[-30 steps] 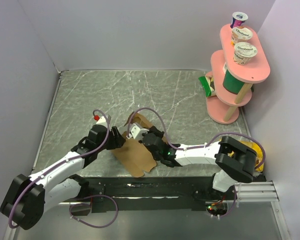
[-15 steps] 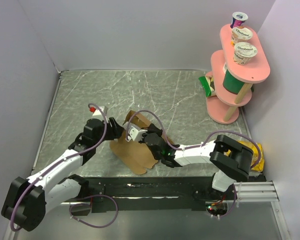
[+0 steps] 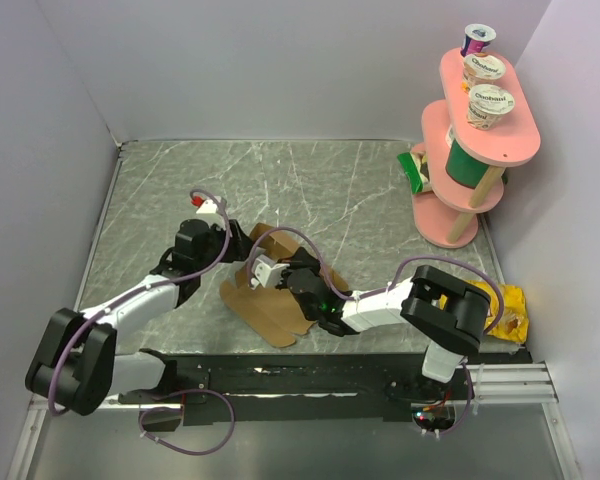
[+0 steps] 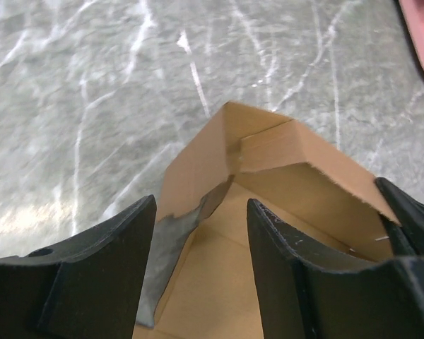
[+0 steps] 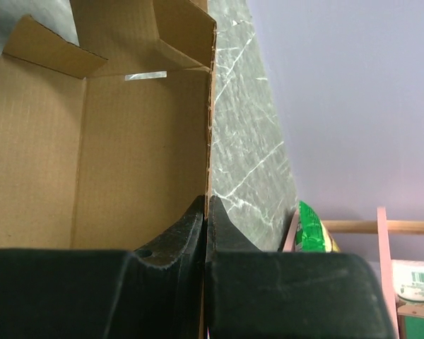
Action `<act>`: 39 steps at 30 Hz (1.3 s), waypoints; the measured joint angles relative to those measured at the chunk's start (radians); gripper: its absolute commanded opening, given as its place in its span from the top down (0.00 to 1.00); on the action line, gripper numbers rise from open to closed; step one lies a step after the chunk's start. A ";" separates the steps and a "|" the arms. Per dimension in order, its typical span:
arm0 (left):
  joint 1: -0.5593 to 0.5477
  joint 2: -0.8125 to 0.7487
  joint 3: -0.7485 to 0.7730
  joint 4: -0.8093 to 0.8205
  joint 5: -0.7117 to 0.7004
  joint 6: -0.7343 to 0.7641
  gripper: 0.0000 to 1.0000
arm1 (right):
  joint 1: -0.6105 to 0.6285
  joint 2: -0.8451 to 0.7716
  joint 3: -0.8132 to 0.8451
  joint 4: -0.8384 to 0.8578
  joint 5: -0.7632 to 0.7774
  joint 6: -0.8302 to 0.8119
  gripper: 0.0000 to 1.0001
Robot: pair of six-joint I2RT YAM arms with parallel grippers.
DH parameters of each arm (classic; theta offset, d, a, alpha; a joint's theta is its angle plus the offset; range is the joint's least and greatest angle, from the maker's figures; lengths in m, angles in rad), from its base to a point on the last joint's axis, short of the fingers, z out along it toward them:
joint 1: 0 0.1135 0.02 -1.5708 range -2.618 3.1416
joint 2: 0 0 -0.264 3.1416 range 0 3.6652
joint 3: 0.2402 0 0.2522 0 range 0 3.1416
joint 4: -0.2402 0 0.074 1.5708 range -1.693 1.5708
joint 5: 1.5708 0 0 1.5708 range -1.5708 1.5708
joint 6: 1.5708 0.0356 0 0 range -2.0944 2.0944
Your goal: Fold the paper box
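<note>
The paper box (image 3: 268, 300) is brown cardboard, partly set up, with flaps raised, and lies on the marble table near the front. My right gripper (image 3: 269, 271) reaches in from the right. In the right wrist view it (image 5: 207, 202) is shut on the upright edge of a box wall (image 5: 141, 134). My left gripper (image 3: 242, 244) hangs at the box's far left corner. In the left wrist view it (image 4: 201, 205) is open over the box (image 4: 268, 159). One of its fingers (image 4: 283, 261) is above the box floor, and nothing is gripped.
A pink three-tier stand (image 3: 480, 150) with yogurt cups stands at the back right, with a green packet (image 3: 414, 170) at its foot. A yellow bag (image 3: 507, 312) lies by the right arm's base. Grey walls close in the left, back and right sides.
My left gripper has moved away from the front edge to the box's far left corner. My right gripper has barely moved, still holding the box wall.
</note>
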 measured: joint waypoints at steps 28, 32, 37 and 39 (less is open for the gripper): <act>-0.092 0.208 -0.038 0.292 -0.030 0.138 0.99 | -0.001 -0.122 -0.005 -0.124 0.021 0.166 0.27; -0.149 0.199 -0.109 0.353 -0.111 0.152 0.99 | 0.001 -0.283 -0.005 -0.248 0.013 0.296 0.26; -0.198 0.174 -0.146 0.403 -0.211 0.157 0.99 | 0.002 -0.476 -0.034 -0.387 -0.005 0.475 0.25; -0.220 0.158 -0.158 0.412 -0.255 0.161 0.99 | 0.002 -0.546 -0.043 -0.459 -0.017 0.560 0.25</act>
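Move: The box's upright left flap stands about 3 cm ahead of the open left gripper, 3 cm to its right and 3 cm lower. Of that hand, the middle of the far wall lies roughly 13 cm right and 3 cm back; the near flap is some 14 cm back, 5 cm right and 10 cm below. The shut right gripper already holds the far wall's upper edge, the wall's middle about 3 cm straight below it; from there the left flap is some 10 cm left and 4 cm farther out. Ease the left gripper about 4 cm forward, down and right onto the left flap and shut its fingers on the free edge, while the right keeps its pinch on the far wall. Then open the right gripper and lift it clear, up about 8 cm and back and right, rolling its left side up some 30 degrees, as the left draws the pinched flap back and a little right. ##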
